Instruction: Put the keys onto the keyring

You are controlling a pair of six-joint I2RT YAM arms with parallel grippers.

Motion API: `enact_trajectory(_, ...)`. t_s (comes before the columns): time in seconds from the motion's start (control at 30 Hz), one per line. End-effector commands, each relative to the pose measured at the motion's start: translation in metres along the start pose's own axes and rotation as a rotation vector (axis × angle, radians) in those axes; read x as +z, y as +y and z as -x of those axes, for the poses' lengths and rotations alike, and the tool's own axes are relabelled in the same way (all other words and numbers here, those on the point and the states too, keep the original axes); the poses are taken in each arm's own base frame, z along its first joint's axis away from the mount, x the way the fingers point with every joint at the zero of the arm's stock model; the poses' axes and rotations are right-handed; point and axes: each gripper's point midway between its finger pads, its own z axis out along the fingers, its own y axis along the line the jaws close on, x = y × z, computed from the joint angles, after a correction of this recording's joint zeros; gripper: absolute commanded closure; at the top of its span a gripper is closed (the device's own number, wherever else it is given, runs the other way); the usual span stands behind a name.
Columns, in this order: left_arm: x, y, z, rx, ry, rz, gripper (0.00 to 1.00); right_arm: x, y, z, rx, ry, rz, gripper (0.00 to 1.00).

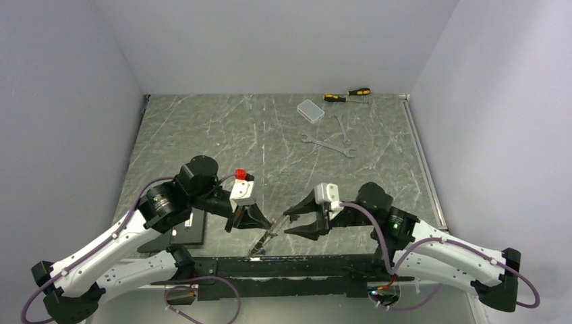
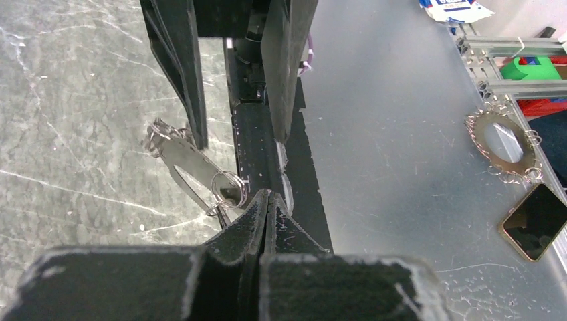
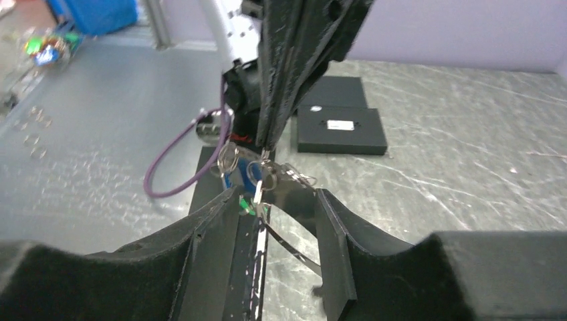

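Note:
The keys [image 1: 265, 237] hang as a small bunch between my two grippers near the table's front edge. In the right wrist view a blue-headed key [image 3: 234, 179] and a green-headed key [image 3: 249, 204] hang with small silver rings, and the keyring [image 3: 294, 249] curves down as a thin silver band. My left gripper [image 1: 268, 223] is shut, its tip [image 3: 265, 148] pinching the top of the bunch. In its own view [image 2: 267, 195] the jaws meet, with the flat silver keyring [image 2: 190, 167] just to the left. My right gripper [image 3: 275, 197] is open, and the keyring band passes between its fingers.
Two silver wrenches [image 1: 328, 144], two screwdrivers [image 1: 347, 94] and a white box [image 1: 310, 110] lie at the back right. A flat black box [image 1: 189, 228] sits under the left arm. The black base rail [image 2: 254, 147] runs just below the bunch.

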Motion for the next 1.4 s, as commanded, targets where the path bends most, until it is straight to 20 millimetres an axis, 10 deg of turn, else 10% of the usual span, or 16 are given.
enact_trajectory(0.0,0.001,-0.011,0.011,0.033,-0.037,-0.068,1.00,0.010,0.020,0.003,-0.093,-0.019,0.171,0.54)
enact_trajectory(1.37,0.000,-0.010,0.017,0.036,-0.064,-0.063,1.00,0.036,0.028,0.001,-0.020,-0.095,0.237,0.71)
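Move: At the shut left fingertips, the small ring being held lies about 4 cm to the right hand's left, 1 cm back and 2 cm below; it sits some 1 cm right of the left hand point and 1 cm below. From the right hand, the keyring plate hangs about 4 cm left, 3 cm back and 4 cm below, while its tagged keys dangle roughly 7 cm left, 7 cm back and 8 cm below. Closing in on the left fingertips, the empty right hand dips about 3 cm while easing left and back, rises most of that again, then slides farther left, sinking slightly, for about 3 cm leftward in all. Its wrist turns some 10 degrees counter-clockwise and its half-open fingers narrow to about a quarter open around the small ring, not shutting. The left hand keeps its pinch, nearly still. ##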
